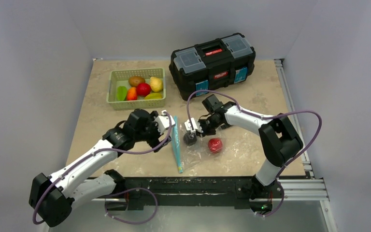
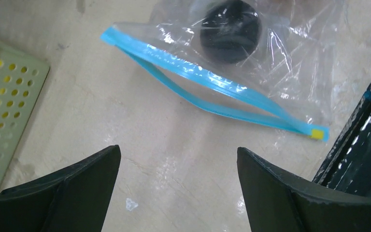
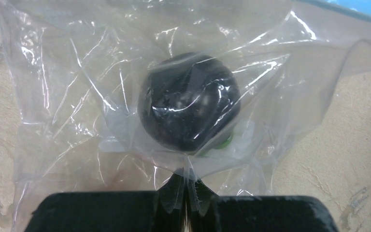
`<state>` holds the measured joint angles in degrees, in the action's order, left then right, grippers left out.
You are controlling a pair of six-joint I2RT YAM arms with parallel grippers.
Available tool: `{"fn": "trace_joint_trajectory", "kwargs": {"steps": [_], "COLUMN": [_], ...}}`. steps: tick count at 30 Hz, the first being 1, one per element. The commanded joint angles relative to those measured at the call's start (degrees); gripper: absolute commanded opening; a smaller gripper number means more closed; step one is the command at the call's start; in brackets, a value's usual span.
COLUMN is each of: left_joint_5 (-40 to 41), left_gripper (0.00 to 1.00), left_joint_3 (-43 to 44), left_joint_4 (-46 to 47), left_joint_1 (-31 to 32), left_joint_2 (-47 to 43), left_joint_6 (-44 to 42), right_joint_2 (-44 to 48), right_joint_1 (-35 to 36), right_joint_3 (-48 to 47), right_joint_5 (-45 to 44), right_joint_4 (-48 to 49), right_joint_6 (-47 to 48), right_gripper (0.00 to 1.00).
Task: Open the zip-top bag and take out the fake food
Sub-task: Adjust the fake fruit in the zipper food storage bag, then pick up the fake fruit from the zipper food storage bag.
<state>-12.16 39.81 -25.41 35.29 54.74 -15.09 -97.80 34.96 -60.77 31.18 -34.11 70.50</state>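
Note:
The zip-top bag (image 1: 195, 153) lies flat near the table's front middle, its teal-blue zip strip (image 2: 207, 92) slightly parted along the left side. Inside it sit a dark round fake food piece (image 3: 188, 101) with a green stem and a red one (image 1: 215, 145). My right gripper (image 3: 186, 181) is shut on a fold of the bag's clear plastic, just behind the dark piece. My left gripper (image 2: 178, 150) stands open over bare table on the near side of the zip strip, holding nothing. In the top view it (image 1: 168, 126) sits by the strip's far end.
A green basket (image 1: 111, 96) at the back left holds several fake fruits, and its corner (image 2: 5, 106) shows in the left wrist view. A black toolbox (image 1: 212, 60) stands at the back. The dark frame (image 2: 362, 145) at the table's near edge lies close to the zip strip's yellow end.

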Motion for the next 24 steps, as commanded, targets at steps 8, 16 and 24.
{"fn": "trace_joint_trajectory", "kwargs": {"steps": [8, 16, 24], "left_joint_5": [-1.8, 0.6, 5.8], "left_gripper": [0.75, 0.54, 0.52], "left_joint_3": [-8.4, -5.6, -6.1], "left_joint_4": [20.8, 20.3, 23.7], "left_joint_1": [7.9, 10.4, 14.2], "left_joint_2": [3.3, 7.7, 9.1], "left_joint_6": [-12.9, -9.7, -3.6], "right_joint_2": [2.9, 3.4, 4.2], "right_joint_1": [-0.1, -1.2, -2.3], "right_joint_3": [0.3, 0.5, 0.9], "right_joint_5": [4.8, 6.0, 6.2], "right_joint_4": [-0.5, -2.1, -2.8], "right_joint_6": [3.6, 6.4, 7.7], "right_gripper": [0.00, 0.00, 0.00]}}
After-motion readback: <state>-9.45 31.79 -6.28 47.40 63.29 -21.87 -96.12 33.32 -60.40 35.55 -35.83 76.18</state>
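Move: The left hand hovers about 12 cm above the table; the middle of the bag's blue zip mouth lies roughly 7 cm to its right, 2 cm back and 12 cm down. Beyond that mouth, the black fruit in the bag is about 12 cm right of the left hand and 1 cm back, the red fruit some 24 cm right and 3 cm back, both around 10 cm lower. From the right hand, the mouth's middle is about 10 cm left, 4 cm back and 3 cm down. Rightward and down together, the left hand travels about 6 cm right and some 4 cm lower, towards the blue zip mouth, the sinking easing off before the end. It turns about 15 degrees clockwise while its fingers close from nearly wide open to about half; contact with the strip can't be made out. The right hand keeps its pinch on the bag film, rising about 1 cm. ##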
